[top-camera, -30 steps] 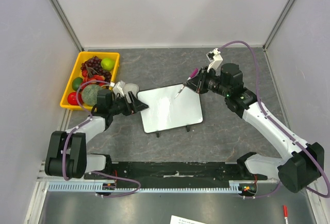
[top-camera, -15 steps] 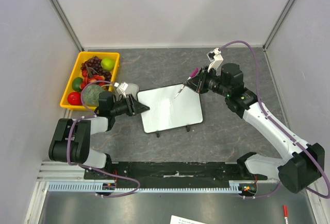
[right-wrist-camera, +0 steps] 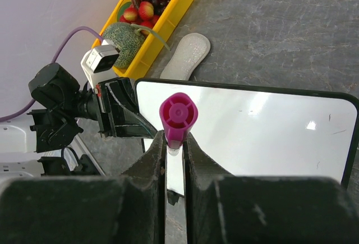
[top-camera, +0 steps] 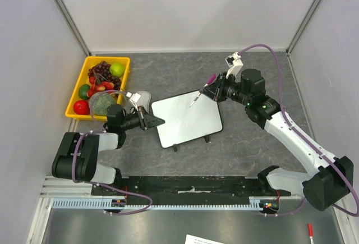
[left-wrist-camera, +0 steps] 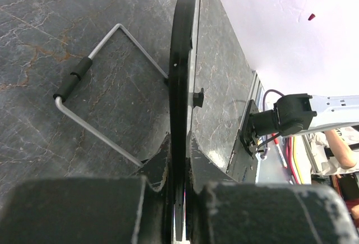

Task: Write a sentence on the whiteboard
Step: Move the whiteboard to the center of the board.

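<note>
The whiteboard [top-camera: 188, 118] lies tilted on the dark table, its white face bare; no sentence shows on it. My left gripper [top-camera: 159, 122] is shut on the board's left edge, and the left wrist view shows the black frame [left-wrist-camera: 180, 59] pinched edge-on between the fingers [left-wrist-camera: 157, 162]. My right gripper [top-camera: 215, 91] hovers over the board's far right corner, shut on a magenta marker [top-camera: 203, 90] whose tip points down at the board. In the right wrist view the marker's [right-wrist-camera: 178, 115] cap end sticks up between the jaws above the board [right-wrist-camera: 252, 137].
A yellow bin of fruit [top-camera: 98, 84] stands at the far left. A grey oval eraser pad [top-camera: 140, 96] lies between the bin and the board. A wire stand [left-wrist-camera: 95, 104] juts from the board's underside. Grey walls enclose the table.
My left gripper has closed on the board's left edge, and the board has shifted slightly right and turned. The right arm and marker have not moved.
</note>
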`<state>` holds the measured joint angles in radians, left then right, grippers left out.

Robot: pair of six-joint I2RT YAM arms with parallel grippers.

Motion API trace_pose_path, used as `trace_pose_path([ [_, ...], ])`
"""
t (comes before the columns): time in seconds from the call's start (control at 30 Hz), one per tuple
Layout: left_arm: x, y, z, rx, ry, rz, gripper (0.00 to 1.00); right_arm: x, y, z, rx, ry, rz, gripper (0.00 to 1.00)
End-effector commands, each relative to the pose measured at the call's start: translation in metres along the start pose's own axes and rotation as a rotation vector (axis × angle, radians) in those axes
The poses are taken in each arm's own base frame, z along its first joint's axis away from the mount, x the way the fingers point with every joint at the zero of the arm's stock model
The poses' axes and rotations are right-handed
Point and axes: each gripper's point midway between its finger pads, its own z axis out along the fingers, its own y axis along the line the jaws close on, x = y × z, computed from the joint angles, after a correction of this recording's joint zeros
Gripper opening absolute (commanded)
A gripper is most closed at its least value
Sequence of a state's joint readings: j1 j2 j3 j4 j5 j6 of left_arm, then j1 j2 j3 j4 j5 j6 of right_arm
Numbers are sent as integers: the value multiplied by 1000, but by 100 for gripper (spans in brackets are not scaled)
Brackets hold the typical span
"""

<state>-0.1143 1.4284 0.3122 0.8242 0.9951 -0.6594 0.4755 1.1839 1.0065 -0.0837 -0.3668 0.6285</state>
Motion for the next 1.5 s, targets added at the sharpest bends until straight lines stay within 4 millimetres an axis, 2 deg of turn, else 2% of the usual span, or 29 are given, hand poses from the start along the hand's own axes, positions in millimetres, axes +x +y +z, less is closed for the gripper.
trace_pose_path([
  [0.0, 27, 15, -1, -82, 35, -33, 2, -23, 17, -10, -40, -65, -36, 0],
  [0.2, 38, 6, -5, -74, 38, -39, 2, -21, 17, -13, -37, -62, -37, 0],
  [0.37, 33, 9, -10, -139, 17, -32, 2, -17, 15, -14, -34, -57, -37, 0],
  [0.4, 33, 11, -11, -156, 17, -33, 4, -17, 16, -15, -36, -59, -40, 0],
  [0.47, 30, 17, -13, -208, 9, -46, 19, -15, 14, -15, -32, -55, -39, 0],
  [0.57, 27, 22, -14, -249, -5, -58, 35, -15, 15, -17, -32, -57, -41, 0],
  [0.73, 19, 26, -15, -297, -22, -68, 49, -14, 15, -19, -32, -55, -48, 0],
  [0.93, 2, 16, -23, -337, -83, -37, 59, -13, 11, -22, -6, -54, -72, 0],
  [1.13, -4, 15, -53, -520, -154, -38, 67, -10, 6, -25, 15, -47, -90, 0],
  [1.27, 5, 7, -65, -589, -162, -77, 69, -6, 4, -25, 21, -37, -94, 0],
  [1.47, 30, -12, -54, -615, -101, -104, 73, -1, 1, -24, 25, -26, -94, 0],
])
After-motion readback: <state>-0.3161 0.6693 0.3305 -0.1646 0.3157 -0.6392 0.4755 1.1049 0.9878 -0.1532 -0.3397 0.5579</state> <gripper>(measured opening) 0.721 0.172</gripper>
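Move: The left hand already pinches the whiteboard's left edge; the board's middle lies about 12 cm to its right and 2 cm ahead, near its height. A pale oval pad lies some 9 cm ahead, 7 cm left and 10 cm below. The marker is roughly 18 cm right, 6 cm ahead and 16 cm higher. From the right hand, the whiteboard's middle is about 8 cm left, 4 cm back and 19 cm below. The left hand draws the whiteboard's pinched edge back about 1.5 cm, opens, then withdraws leftward about 5 cm. ##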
